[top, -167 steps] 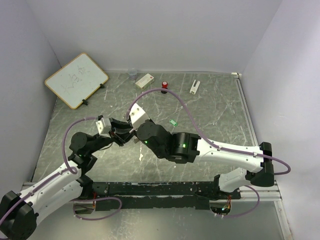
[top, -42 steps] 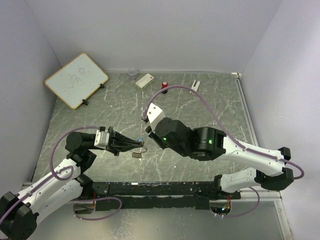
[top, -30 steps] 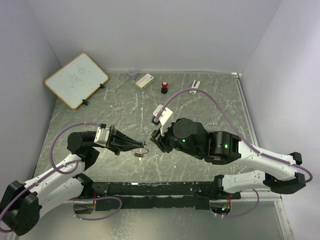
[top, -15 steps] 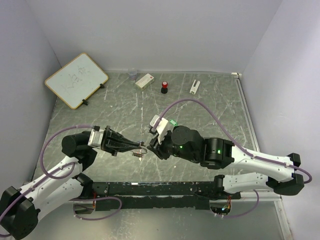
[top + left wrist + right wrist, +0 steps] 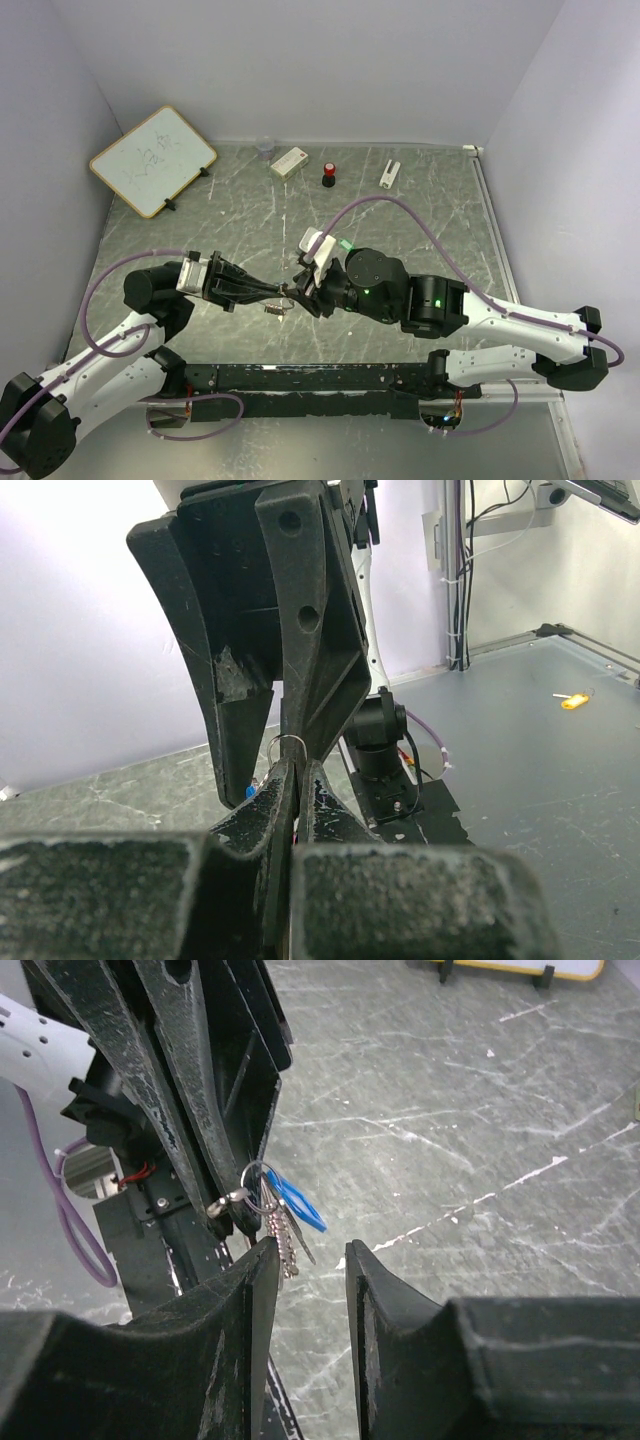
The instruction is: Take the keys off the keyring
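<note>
My left gripper (image 5: 283,293) (image 5: 295,768) is shut on the keyring (image 5: 258,1185), a thin wire loop whose top shows above its fingertips (image 5: 291,742). The keys (image 5: 285,1230) hang below the ring above the table, and one has a blue head (image 5: 297,1202). They show as a small bunch (image 5: 272,310) in the top view. My right gripper (image 5: 303,290) (image 5: 310,1250) is open, facing the left one tip to tip. The hanging keys are just off its left fingertip (image 5: 262,1252), apart from it. A green-headed key (image 5: 347,243) lies on the table behind the right arm.
A whiteboard (image 5: 152,160) leans at the back left. Along the back wall stand a small clear cup (image 5: 265,148), a white block (image 5: 289,161), a red-capped black knob (image 5: 328,178) and a white piece (image 5: 389,174). Purple cables arch over both arms.
My right gripper has come toward the front, closing in on the ring until its tips nearly meet the left gripper's. The left gripper has shut on the ring and moved across and a little up.
</note>
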Available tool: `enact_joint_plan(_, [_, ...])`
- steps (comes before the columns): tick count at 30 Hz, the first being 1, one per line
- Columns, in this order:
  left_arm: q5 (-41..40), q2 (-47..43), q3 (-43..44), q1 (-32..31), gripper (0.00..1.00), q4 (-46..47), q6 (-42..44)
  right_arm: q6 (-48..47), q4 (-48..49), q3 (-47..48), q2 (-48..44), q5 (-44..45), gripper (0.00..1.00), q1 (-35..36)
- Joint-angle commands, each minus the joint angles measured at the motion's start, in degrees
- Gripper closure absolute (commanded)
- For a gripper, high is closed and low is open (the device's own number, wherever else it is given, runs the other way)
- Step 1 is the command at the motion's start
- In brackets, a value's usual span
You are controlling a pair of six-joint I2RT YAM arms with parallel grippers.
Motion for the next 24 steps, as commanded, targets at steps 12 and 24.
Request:
enact_joint_plan(12, [0.01,0.05,0.74,-0.27,0.93,4.69,-2.05,-1.83,5.75,-0.01,2.35,-4.31,0.69,0.24])
enact_joint_plan(24, [-1.71,1.01,0.07,-0.27,0.93,6.55,-1.58,-2.36,10.41,-0.57,3.65,-10.25,1.00,0.41])
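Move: The left hand already pinches the keyring. The key and blue tag on it lie about 3 cm to the right hand's left and 1 cm back, roughly level; from the left hand they are about 2 cm right, 1 cm ahead and 2 cm below. The green tag lies on the table some 18 cm ahead of the right hand, 11 cm to its right and 29 cm lower. Right hand eases about 2 cm left to the keyring, shutting its part-open fingers on the key beside the blue tag. ##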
